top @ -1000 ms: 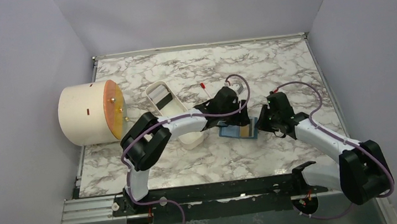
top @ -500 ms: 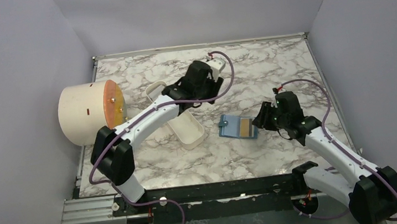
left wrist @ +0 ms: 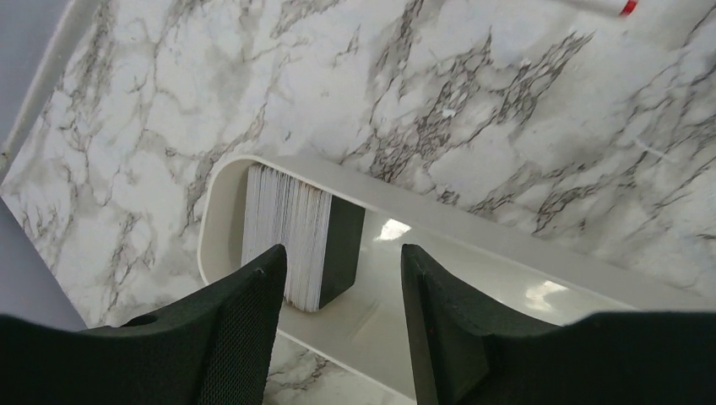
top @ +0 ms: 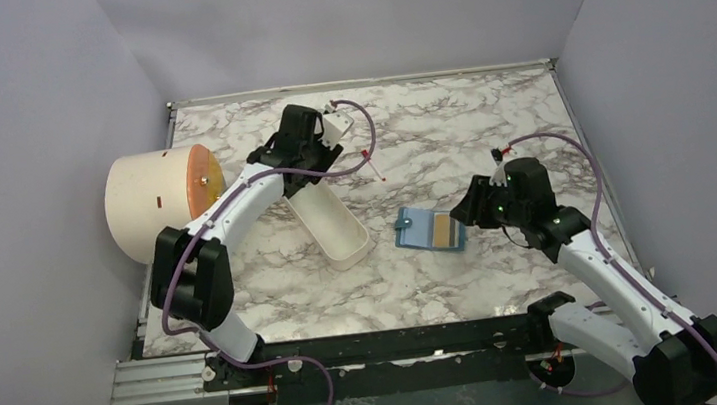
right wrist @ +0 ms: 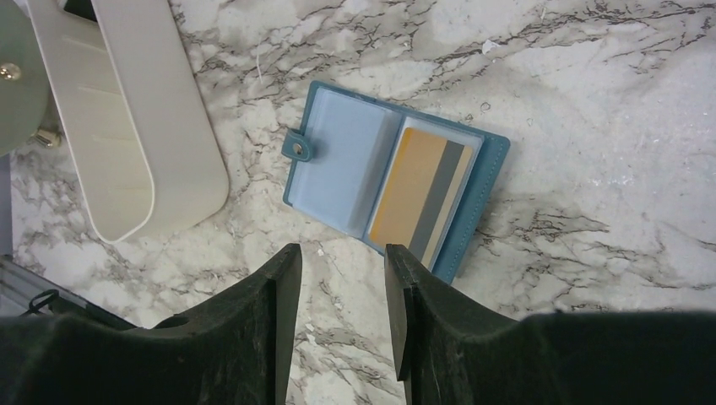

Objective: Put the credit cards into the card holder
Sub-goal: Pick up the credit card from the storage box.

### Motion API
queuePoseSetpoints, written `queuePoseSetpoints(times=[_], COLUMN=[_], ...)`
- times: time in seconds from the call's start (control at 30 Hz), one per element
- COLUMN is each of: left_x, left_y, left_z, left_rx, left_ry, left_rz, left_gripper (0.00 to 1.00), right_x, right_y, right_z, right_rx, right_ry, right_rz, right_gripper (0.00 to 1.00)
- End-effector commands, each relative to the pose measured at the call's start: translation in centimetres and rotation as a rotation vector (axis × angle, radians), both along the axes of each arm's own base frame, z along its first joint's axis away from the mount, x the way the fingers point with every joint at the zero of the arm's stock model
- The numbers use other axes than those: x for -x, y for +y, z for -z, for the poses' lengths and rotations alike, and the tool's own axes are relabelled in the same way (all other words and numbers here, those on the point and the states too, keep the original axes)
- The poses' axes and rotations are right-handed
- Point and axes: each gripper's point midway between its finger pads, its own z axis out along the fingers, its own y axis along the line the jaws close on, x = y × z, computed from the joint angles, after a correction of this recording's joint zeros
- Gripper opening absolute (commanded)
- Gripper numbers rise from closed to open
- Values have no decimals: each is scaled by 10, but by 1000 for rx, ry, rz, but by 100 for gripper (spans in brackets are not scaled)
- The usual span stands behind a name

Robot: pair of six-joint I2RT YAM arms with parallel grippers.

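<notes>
The teal card holder point(top: 425, 228) point(right wrist: 338, 169) lies open on the marble table. A yellow-orange credit card with a grey band point(right wrist: 418, 198) sits in its right pocket. My right gripper point(right wrist: 342, 251) point(top: 471, 211) hovers just off the holder's near-right edge, open, with only bare marble between its fingers. More credit cards point(left wrist: 287, 232) stand on edge as a stack at the far end of the white oval tray point(left wrist: 439, 245); the front one is dark grey. My left gripper point(left wrist: 344, 253) point(top: 305, 158) hangs above that stack, open and holding nothing.
The long white tray point(top: 337, 227) point(right wrist: 127, 126) runs diagonally left of the holder. A cream cylinder with a round orange face point(top: 159, 205) lies at the table's left edge. A thin red-tipped stick point(top: 371, 166) rests to the right of the tray. Grey walls enclose three sides.
My left arm has swung from over the card holder back and left to the tray's far end. My right gripper has opened and drawn slightly back from the holder.
</notes>
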Motion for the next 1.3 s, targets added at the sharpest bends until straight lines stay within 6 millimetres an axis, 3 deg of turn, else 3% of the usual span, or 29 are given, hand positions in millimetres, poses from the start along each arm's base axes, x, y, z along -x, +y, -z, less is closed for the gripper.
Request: queuePoseSetpoints(times=[0.0, 0.27, 0.63, 0.87, 1.27], left_x=[-11, -21, -31, -37, -38], left_y=[29, 55, 68, 75, 79], left_z=[34, 73, 95, 87, 93], left_rx=[-103, -225, -313, -342, -373], left_ry=[35, 77, 71, 26, 18], left_rz=[17, 16, -5, -39, -31], left_gripper=[55, 56, 56, 56, 56], right_x=[3, 3, 1, -1, -7], right_y=[4, 1, -2, -1, 1], right_z=[-4, -4, -10, -12, -19], right_rx=[5, 15, 15, 17, 12], right_ry=[3, 6, 4, -9, -28], right_rz=[-42, -25, 1, -6, -9], right_gripper=[42, 42, 42, 42, 42])
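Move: At the far-left end of the storage box, the dark front card of the standing stack is about 8 cm left of the left hand, 4 cm ahead and some 14 cm below. The box's middle lies roughly 2 cm left of that hand and 6 cm back; the marker lies some 10 cm right and 6 cm ahead, on the table. From the right hand, the card is about 18 cm ahead, 38 cm left and 9 cm down. Dropping about 10 cm and sweeping some 7 cm left, fast at first and then easing to a near stop, the left hand comes down to the front end of the card stack, edging slightly forward. The wrist rolls nearly 20 degrees, left side rising; the fingers stay a bit over half open, one above the stack, the other just before the dark card. Contact can't be made out. ##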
